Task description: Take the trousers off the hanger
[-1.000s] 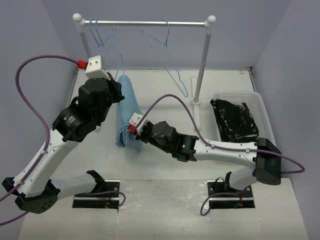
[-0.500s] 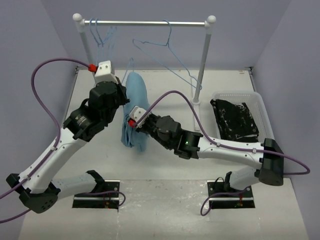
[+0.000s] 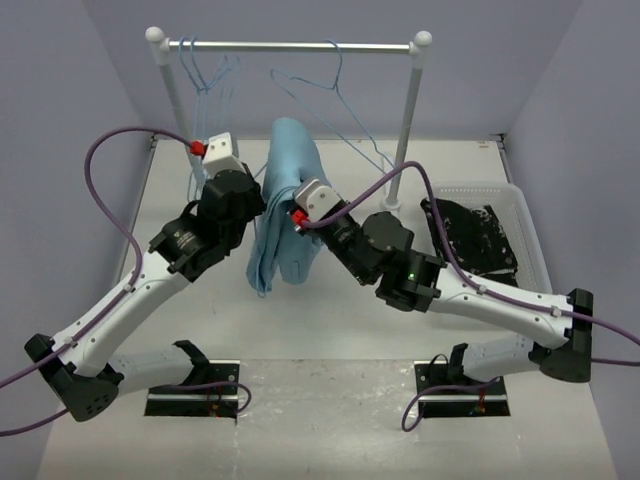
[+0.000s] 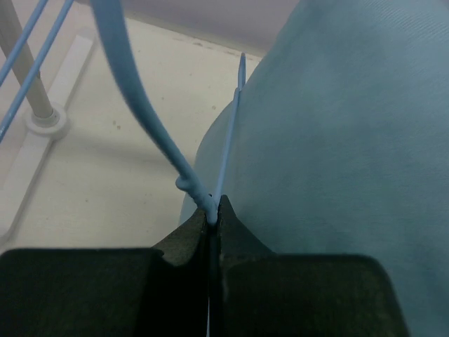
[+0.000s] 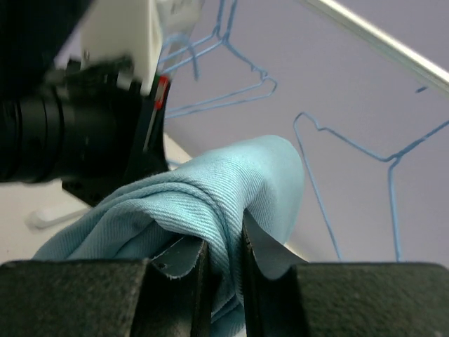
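Note:
The sky-blue trousers hang in the air between my two grippers, bunched and folded over, below the rail. My left gripper is at their left side; in the left wrist view it is shut on the thin pale-blue wire of the hanger, with the trousers filling the right. My right gripper is at the trousers' right side. The right wrist view shows it shut on a thick fold of the trousers. The cloth hides most of the hanger in the top view.
A clothes rail on two white posts spans the back, with spare blue hangers at its left and middle. A white basket with dark cloth sits at the right.
The right arm has risen and moved right and toward the rail, lifting the trousers higher. The middle hanger on the rail has swung.

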You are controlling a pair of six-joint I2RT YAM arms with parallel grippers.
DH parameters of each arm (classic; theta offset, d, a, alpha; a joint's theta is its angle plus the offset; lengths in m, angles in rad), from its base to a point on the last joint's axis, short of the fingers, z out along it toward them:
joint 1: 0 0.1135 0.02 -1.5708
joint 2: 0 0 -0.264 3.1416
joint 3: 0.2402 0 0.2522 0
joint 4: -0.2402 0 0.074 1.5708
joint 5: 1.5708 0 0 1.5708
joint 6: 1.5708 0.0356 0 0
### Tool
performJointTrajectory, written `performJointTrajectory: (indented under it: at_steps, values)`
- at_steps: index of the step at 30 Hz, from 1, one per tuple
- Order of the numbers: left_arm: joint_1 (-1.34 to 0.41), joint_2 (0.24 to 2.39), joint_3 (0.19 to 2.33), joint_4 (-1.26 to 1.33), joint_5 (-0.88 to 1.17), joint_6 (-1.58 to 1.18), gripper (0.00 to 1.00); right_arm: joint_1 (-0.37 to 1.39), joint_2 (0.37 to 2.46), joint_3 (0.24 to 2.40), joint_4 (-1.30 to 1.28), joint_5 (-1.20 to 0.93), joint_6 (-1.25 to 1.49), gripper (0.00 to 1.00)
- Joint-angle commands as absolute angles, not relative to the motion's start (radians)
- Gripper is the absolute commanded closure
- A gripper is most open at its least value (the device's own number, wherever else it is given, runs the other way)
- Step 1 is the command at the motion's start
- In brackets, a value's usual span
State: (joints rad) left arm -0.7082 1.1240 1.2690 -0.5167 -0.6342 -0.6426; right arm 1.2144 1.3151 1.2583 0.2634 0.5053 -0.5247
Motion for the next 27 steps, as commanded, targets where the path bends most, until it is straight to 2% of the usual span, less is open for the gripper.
performJointTrajectory:
  at_steps: [1,5,8,11,16,21,27]
  values:
    - [-0.707,1.164,1.230,-0.557,-0.686,-0.667,1.00,1.189,1.154,1.420,0.598,0.450,-0.502,1.00]
    - [-0.706,1.195,1.213,-0.555,-0.655,-0.673,1.00,1.175,1.108,1.500,0.559,0.370,-0.463,1.00]
    - [-0.706,1.187,1.204,-0.548,-0.646,-0.669,1.00,1.157,1.127,1.609,0.505,0.397,-0.509,1.00]
    - [-0.706,1.166,1.193,-0.551,-0.663,-0.663,1.00,1.108,1.138,1.707,0.405,0.457,-0.545,1.00]
    - [-0.706,1.120,1.174,-0.537,-0.667,-0.641,1.00,1.026,1.048,1.758,0.153,0.469,-0.443,1.00]
    - [-0.706,1.089,1.178,-0.538,-0.678,-0.611,1.00,1.019,0.959,1.766,0.094,0.691,-0.500,1.00]
    - [-0.706,1.065,1.186,-0.525,-0.687,-0.574,1.00,1.019,0.772,1.665,0.094,0.974,-0.645,1.00]
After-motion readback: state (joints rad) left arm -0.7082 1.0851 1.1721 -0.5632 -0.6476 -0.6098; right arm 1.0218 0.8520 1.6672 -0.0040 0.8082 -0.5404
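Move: The right fingers already grip the light-blue trousers and the left fingers the hanger threaded through them. From the right hand, the white basket of black clothes lies about 43 cm to the right, some 10 cm farther out and 37 cm below; the rack's right foot is about 21 cm right, 23 cm ahead and 41 cm down. From the left hand, the trousers' middle is about 6 cm right, 4 cm ahead and roughly level; the basket is about 52 cm right, 4 cm ahead and 29 cm down. Keeping its pinch on the trousers, the right hand pulls them up off the hanger by about 24 cm while swinging some 33 cm right towards the basket's side, drawing back a little and starting to sink at the end. It rolls left side up about 35 degrees and turns clockwise. The left hand keeps hold of the hanger, sinking 6 cm, then easing up and slightly back. ##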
